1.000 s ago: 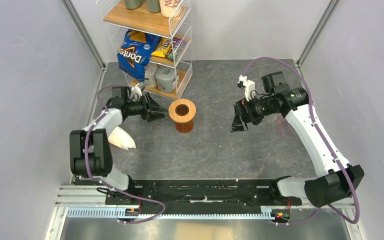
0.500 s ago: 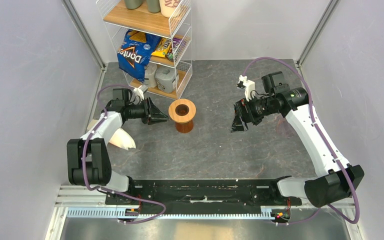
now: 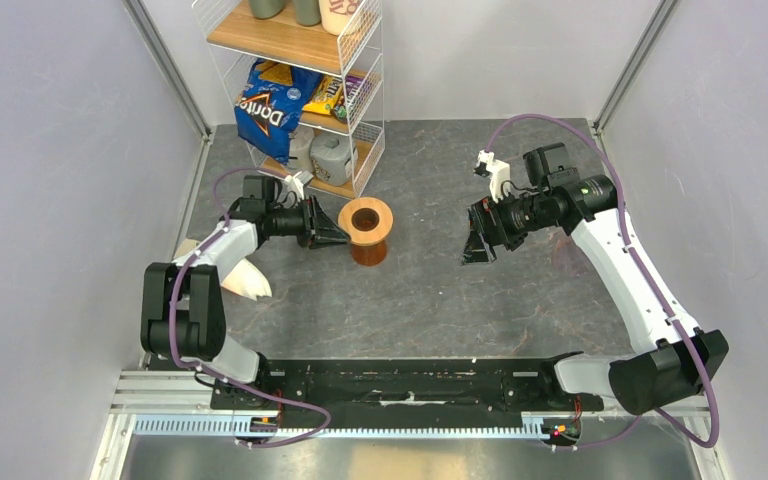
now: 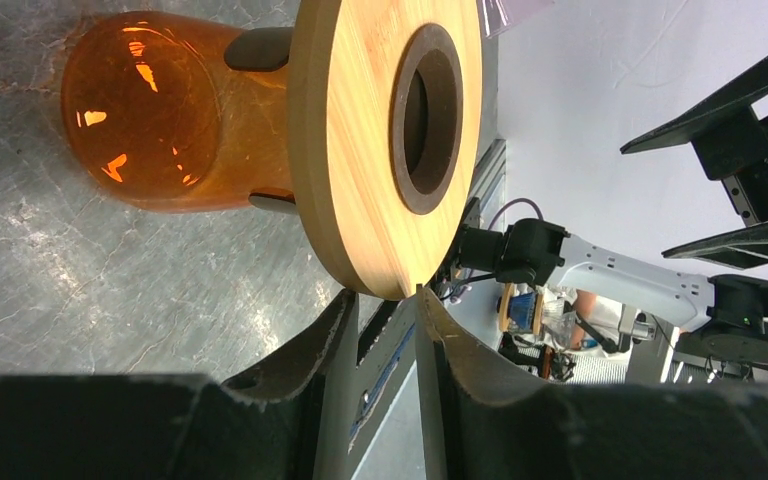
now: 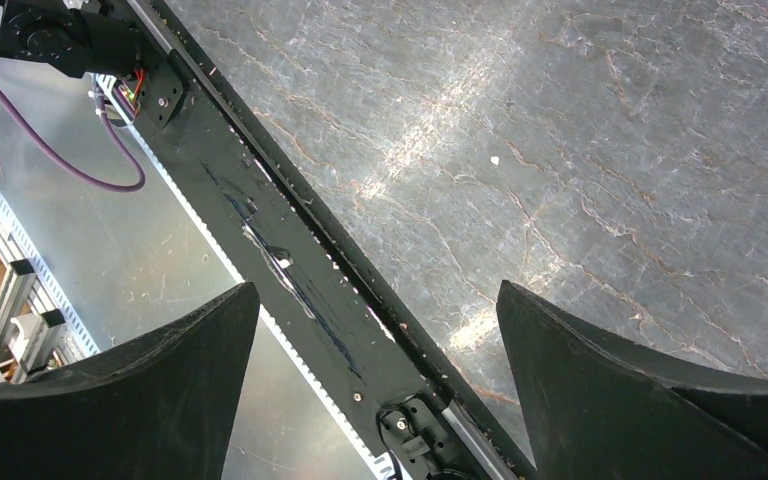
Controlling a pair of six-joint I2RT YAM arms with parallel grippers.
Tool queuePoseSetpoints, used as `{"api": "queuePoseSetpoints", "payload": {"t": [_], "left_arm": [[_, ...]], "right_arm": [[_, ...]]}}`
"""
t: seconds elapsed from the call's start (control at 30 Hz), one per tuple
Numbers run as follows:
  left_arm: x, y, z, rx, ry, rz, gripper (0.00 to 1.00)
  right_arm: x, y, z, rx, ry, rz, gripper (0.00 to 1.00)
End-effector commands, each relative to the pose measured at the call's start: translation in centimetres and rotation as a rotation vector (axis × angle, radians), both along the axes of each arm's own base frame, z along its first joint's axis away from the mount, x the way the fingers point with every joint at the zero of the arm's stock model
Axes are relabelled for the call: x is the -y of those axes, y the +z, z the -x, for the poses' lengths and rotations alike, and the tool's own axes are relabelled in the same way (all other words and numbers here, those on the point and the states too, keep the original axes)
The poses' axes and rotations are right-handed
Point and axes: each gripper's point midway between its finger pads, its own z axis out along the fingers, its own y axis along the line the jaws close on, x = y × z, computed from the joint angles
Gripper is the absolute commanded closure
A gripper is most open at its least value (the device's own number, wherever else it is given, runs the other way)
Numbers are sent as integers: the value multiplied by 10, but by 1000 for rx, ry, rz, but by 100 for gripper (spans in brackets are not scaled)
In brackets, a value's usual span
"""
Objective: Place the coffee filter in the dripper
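The dripper (image 3: pixel 365 222) stands left of the table's middle, an orange-brown cone with a wide wooden rim and a dark centre hole. It fills the upper half of the left wrist view (image 4: pixel 350 150), lying sideways there. My left gripper (image 3: pixel 340 238) is at its left side, and its tips (image 4: pixel 385 295) reach the rim's edge with a narrow gap between the jaws. No single coffee filter shows apart from the pile. My right gripper (image 3: pixel 477 250) hangs wide open to the right of the dripper and holds nothing (image 5: pixel 378 290).
A cream-white pile of filters (image 3: pixel 243 277) lies by the left arm. A wire shelf (image 3: pixel 360 120) with a Doritos bag (image 3: pixel 265 105) and jars stands just behind the dripper. The black base rail (image 3: pixel 400 385) runs along the near edge.
My left gripper has moved right, up to the dripper's rim, and its jaws have narrowed. The right arm has not moved.
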Motion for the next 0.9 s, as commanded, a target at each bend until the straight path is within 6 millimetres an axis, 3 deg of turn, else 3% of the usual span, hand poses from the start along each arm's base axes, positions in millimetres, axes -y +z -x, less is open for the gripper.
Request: {"api": "queuePoseSetpoints", "payload": {"t": [0.0, 0.17, 0.3, 0.33, 0.43, 0.47, 0.7, 0.87], "left_arm": [[4, 15, -16, 62, 7, 12, 67], [4, 15, -13, 61, 1, 12, 63], [-6, 17, 0, 63, -16, -36, 45], [-11, 17, 7, 66, -22, -50, 35], [-26, 21, 26, 88, -28, -94, 27], [-35, 23, 28, 98, -8, -106, 12], [-43, 68, 46, 358, -61, -183, 9], [-43, 85, 50, 515, -101, -255, 9]], "right_arm": [[1, 9, 3, 32, 2, -15, 3], [2, 8, 3, 31, 3, -11, 3], [8, 11, 4, 44, -3, 17, 3], [11, 12, 5, 48, -10, 29, 3], [22, 14, 10, 53, -21, 62, 3], [27, 15, 11, 51, -27, 73, 3], [62, 23, 16, 30, -138, 140, 3], [114, 21, 4, -31, -249, 205, 3]]}}
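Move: The coffee filter lies on the table about 25 cm to the left of the left hand, level with it front to back and some 13 cm lower. The dripper sits on the amber carafe by the fingertips, its middle about 4 cm ahead and 4 cm to the right; the carafe is 8 cm below the hand. From the right hand the filter is roughly 49 cm left, 6 cm ahead and 23 cm down. Lingering first at the left-near edge of the dripper's wooden collar, the left hand spreads its half-shut fingers wide, then backs off the dripper, rising about 7 cm while drawing back and to the left, its wrist rolling some 20 degrees. The open, empty right hand swings about 7 cm to its right, rising slightly and turning clockwise. ##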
